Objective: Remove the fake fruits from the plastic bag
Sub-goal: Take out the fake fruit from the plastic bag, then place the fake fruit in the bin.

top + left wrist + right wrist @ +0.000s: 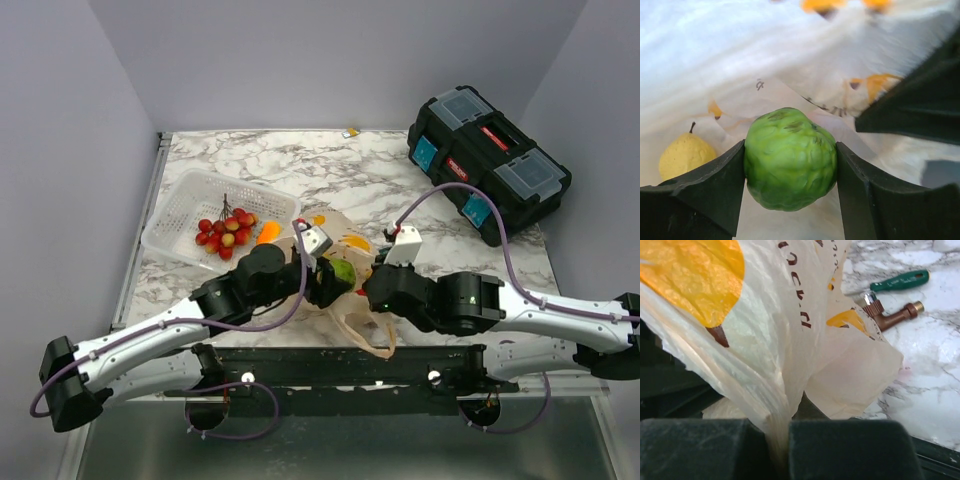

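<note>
My left gripper (790, 146) is shut on a bumpy green fake fruit (790, 157), its two black fingers pressed against the fruit's sides inside the plastic bag (740, 60). A yellow pear-shaped fruit (685, 156) lies in the bag to the left of it. From above, the green fruit (343, 271) shows at the bag's mouth between the two arms. My right gripper (782, 429) is shut on a bunched fold of the peach bag (790, 340) with its orange-yellow prints. An orange fruit (268, 232) lies in the basket.
A white mesh basket (180, 215) at the left holds a bunch of red-and-yellow berries (226, 230). A black toolbox (488, 160) stands at the back right. A green-handled screwdriver (900, 281) and a brown tool (892, 317) lie on the marble beyond the bag.
</note>
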Available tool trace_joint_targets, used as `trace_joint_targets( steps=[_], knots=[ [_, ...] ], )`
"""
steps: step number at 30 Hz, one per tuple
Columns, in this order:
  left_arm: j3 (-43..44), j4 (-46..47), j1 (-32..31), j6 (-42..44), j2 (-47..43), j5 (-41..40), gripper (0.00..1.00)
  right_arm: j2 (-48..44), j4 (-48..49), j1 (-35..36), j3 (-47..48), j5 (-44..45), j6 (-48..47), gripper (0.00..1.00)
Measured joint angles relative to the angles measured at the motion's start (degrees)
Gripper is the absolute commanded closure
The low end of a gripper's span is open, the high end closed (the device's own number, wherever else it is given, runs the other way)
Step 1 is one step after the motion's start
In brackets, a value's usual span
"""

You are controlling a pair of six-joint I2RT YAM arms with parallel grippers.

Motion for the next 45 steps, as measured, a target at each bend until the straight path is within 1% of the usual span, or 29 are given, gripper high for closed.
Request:
trace_joint_targets(
  steps=[1, 2, 7, 11, 15, 18, 22, 24, 26, 28, 29, 30, 31, 33, 35, 37, 40, 41, 44, 45],
  knots=[
    [0.09, -0.79, 0.02, 0.48, -1.55, 0.35, 0.96, 0.00, 0.42, -0.24, 0.83, 0.02, -0.59, 0.99],
    [0.24, -1.49, 0.07, 1.07, -3.48, 0.81, 1.00, 0.04, 0.81, -0.68, 1.55, 0.02, -1.05, 0.99],
    [4.00, -6.03, 0.28, 4.17, -10.10, 2.51, 1.00, 1.68, 2.32, -3.61, 4.20, -0.44, -3.37, 0.99],
    [7.58, -9.25, 0.28, 6.64, -14.32, 3.82, 1.00, 4.52, 3.17, -6.27, 4.44, -2.40, -4.26, 0.99],
    [9.46, -11.78, 0.28, 8.61, -18.25, 4.59, 1.00, 5.92, 4.35, -7.19, 4.37, -4.46, -4.70, 0.99],
    [10.91, -13.55, 0.35, 9.99, -21.38, 4.42, 1.00, 5.88, 5.11, -7.19, 4.20, -5.46, -4.87, 0.99],
    [15.13, -15.30, 0.35, 11.80, -23.54, 1.73, 1.00, 5.22, 5.81, -7.32, 2.73, -6.34, -4.87, 0.99],
    [17.59, -16.46, 0.33, 12.59, -23.34, -1.09, 1.00, 4.83, 5.79, -7.43, 1.99, -6.62, -4.83, 0.99],
    [21.18, -18.62, 0.33, 13.25, -22.51, -6.99, 1.00, 4.20, 5.84, -7.45, 1.22, -6.86, -4.81, 0.99],
    [23.91, -19.76, 0.35, 14.01, -21.62, -14.32, 1.00, 3.28, 5.84, -7.45, 0.52, -7.08, -4.72, 0.99],
    [24.83, -20.00, 0.35, 14.78, -21.24, -20.50, 1.00, 2.86, 5.81, -7.45, 0.31, -7.13, -4.59, 0.99],
    [24.94, -19.96, 0.35, 15.10, -21.16, -23.02, 1.00, 2.40, 5.86, -7.45, 0.13, -7.15, -4.44, 0.99],
    [24.83, -19.82, 0.39, 16.59, -20.87, -28.85, 1.00, 2.03, 5.86, -7.48, 0.00, -7.19, -4.42, 0.99],
    [24.17, -18.29, 0.87, 19.23, -19.93, -36.54, 1.00, 1.11, 5.86, -7.48, -0.26, -7.30, -4.37, 0.99],
    [23.39, -16.83, 4.35, 21.66, -16.63, -45.11, 1.00, 0.61, 5.92, -7.48, -0.39, -7.32, -4.35, 0.99],
    [23.41, -17.73, 8.72, 20.87, -13.49, -46.82, 1.00, 0.46, 6.03, -7.48, -0.50, -7.43, -4.37, 0.99],
    [22.18, -20.06, 19.76, 14.49, -8.48, -44.48, 1.00, 0.46, 6.12, -7.48, -0.52, -7.76, -4.37, 0.99],
    [20.41, -20.59, 24.92, 10.86, -7.15, -42.42, 1.00, 0.46, 6.16, -7.48, -0.55, -7.78, -4.37, 0.99],
    [14.88, -21.59, 33.73, 1.79, -5.57, -37.73, 1.00, 0.44, 6.16, -7.48, -0.72, -7.91, -4.37, 0.99],
    [13.27, -21.86, 35.41, -1.49, -5.29, -36.28, 1.00, 0.44, 6.14, -7.48, -0.72, -7.98, -4.35, 0.99]
  ],
)
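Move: The left hand already holds the green fruit in the bag's mouth. The white basket it is bound for has its middle about 21 cm ahead, 28 cm to the left and 21 cm lower; the red fruit bunch lies there, some 22 cm ahead and 28 cm left, and the orange fruit 22 cm ahead but only 18 cm left. The yellow pear is about 10 cm ahead, 5 cm left, 18 cm below. From the right hand, the basket lies roughly 24 cm ahead, 33 cm left, 22 cm below. The left hand keeps its grip on the green fruit and rises some 22 cm out of the plastic bag, drawing back slightly and left at first, then swings left and forward towards the white basket, its fingers turning counter-clockwise to point mostly forward, and sinks over the basket by the end. The right hand goes on pinching the bag's rim, easing forward a few centimetres with a small rise and dip, then holding it nearly still. ##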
